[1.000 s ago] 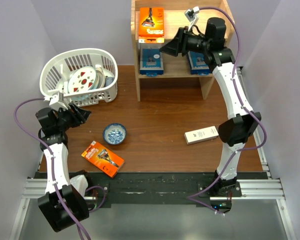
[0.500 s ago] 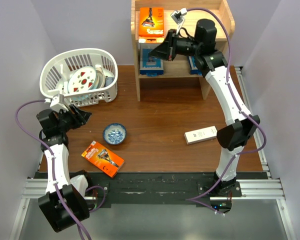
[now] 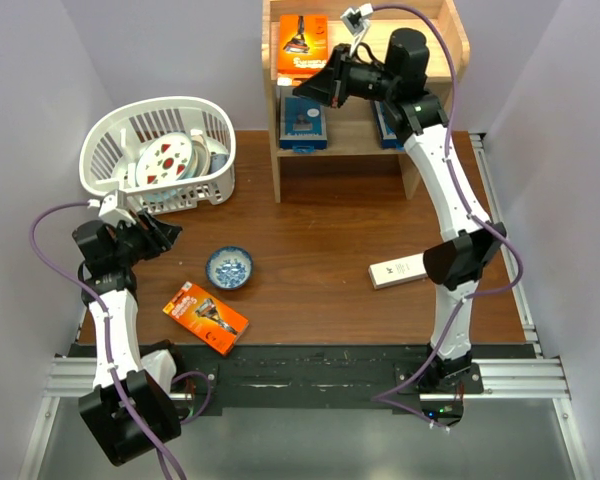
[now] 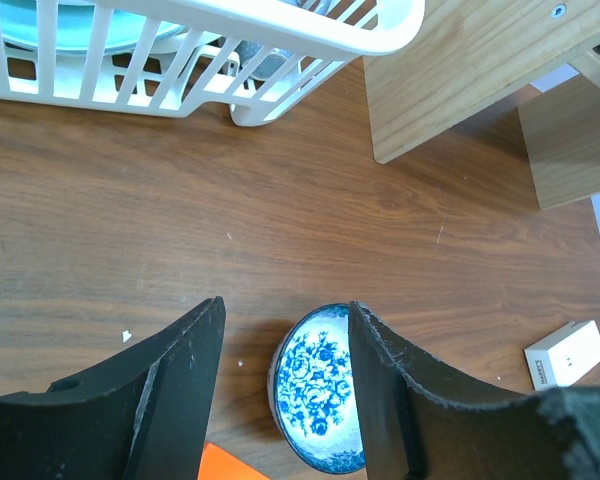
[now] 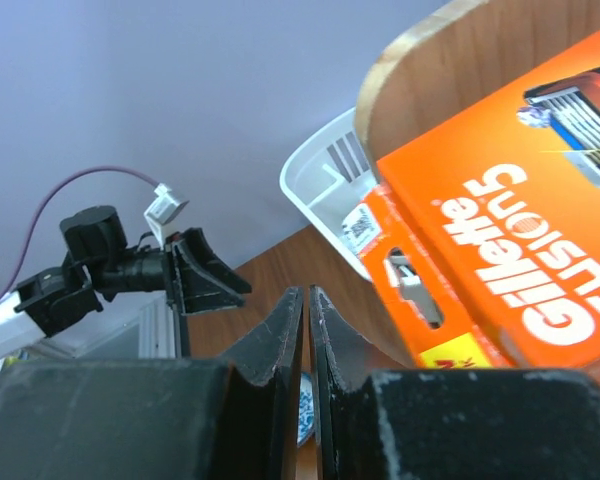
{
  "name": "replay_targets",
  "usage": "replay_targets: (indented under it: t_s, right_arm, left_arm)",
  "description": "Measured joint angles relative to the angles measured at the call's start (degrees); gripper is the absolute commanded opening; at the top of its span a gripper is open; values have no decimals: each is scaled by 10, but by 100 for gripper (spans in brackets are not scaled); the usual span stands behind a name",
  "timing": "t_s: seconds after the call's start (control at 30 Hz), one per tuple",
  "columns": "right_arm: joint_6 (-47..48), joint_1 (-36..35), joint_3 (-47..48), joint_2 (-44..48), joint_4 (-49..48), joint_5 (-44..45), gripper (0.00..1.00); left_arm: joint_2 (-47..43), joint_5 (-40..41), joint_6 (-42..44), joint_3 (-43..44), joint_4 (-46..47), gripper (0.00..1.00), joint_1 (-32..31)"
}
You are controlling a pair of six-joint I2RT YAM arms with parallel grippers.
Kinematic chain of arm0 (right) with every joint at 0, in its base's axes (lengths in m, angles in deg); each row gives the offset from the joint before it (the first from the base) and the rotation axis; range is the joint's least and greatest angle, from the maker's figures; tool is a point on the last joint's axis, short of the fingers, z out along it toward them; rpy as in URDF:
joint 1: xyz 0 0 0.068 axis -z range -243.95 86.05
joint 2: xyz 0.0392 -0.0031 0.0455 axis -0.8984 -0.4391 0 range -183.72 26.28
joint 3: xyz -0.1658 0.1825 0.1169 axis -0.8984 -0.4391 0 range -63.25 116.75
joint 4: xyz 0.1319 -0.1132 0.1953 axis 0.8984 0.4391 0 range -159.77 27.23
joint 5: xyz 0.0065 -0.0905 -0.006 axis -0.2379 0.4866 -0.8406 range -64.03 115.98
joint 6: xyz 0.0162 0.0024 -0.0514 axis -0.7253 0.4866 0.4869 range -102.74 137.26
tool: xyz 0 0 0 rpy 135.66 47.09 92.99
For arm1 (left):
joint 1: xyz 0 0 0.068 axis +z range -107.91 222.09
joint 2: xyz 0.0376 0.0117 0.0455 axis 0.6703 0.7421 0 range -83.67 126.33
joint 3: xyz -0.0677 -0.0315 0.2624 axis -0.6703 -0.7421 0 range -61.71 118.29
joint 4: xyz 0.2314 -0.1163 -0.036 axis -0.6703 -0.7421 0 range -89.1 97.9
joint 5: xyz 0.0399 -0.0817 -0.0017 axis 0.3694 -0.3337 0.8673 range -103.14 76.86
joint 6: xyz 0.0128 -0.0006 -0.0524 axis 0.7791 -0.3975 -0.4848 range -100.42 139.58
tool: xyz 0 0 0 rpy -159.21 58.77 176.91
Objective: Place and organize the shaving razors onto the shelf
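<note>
The pine shelf (image 3: 452, 45) stands at the table's back. An orange razor pack (image 3: 303, 45) lies on its top tier. Two blue packs (image 3: 303, 122) (image 3: 388, 125) lie on the lower tier. Another orange pack (image 3: 205, 317) lies on the table at front left. My right gripper (image 3: 302, 88) is shut and empty, just below the top orange pack, which fills the right of the right wrist view (image 5: 510, 240). My left gripper (image 3: 170, 232) is open and empty, low over the table; its wrist view (image 4: 285, 330) shows the bowl between its fingers.
A white slotted basket (image 3: 160, 155) with dishes stands at back left. A blue patterned bowl (image 3: 229, 268) sits left of centre. A white box (image 3: 402, 270) lies at right. In the left wrist view the basket (image 4: 180, 40) and shelf side panel (image 4: 460, 70) show ahead.
My right gripper has swung left along the shelf front, from the right blue pack to just under the top orange pack. My left arm has barely moved.
</note>
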Motion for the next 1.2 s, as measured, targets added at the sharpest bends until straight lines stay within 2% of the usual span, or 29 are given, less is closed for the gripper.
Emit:
replay_targets:
  t_s: [0.23, 0.8, 0.93, 1.0, 1.13, 1.2]
  right_arm:
    - [1, 1, 31, -41, 4, 18, 11]
    - [6, 5, 82, -60, -5, 24, 16]
    - [2, 5, 73, -57, -18, 7, 28]
    - [-3, 5, 57, -51, -33, -9, 41]
    - [-15, -2, 11, -20, -55, -47, 52]
    - [-15, -13, -45, 21, -65, -67, 56]
  left_arm:
    - [0, 0, 0, -1, -3, 57, 0]
    - [-2, 0, 0, -8, -5, 57, 10]
    - [-2, 0, 0, -8, -6, 57, 10]
    - [-4, 0, 0, -8, -7, 57, 11]
    - [-9, -5, 7, -7, -16, 59, 11]
    - [-5, -6, 20, 3, -41, 59, 11]
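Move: On the top shelf, the orange razor box has its middle about 9 cm ahead of the right hand, level sideways and some 2 cm lower; its front edge lies near the fingertips. The left blue razor box is one shelf down, about 8 cm ahead, straight in line and 22 below; the right blue box is 20 to the right of it, equally far out. From the left hand, the orange box lies roughly 23 cm ahead, 31 right and 26 above. The right hand noses about 3 cm forward towards the shelved orange box, then backs off some 6 cm, fingers opening. ##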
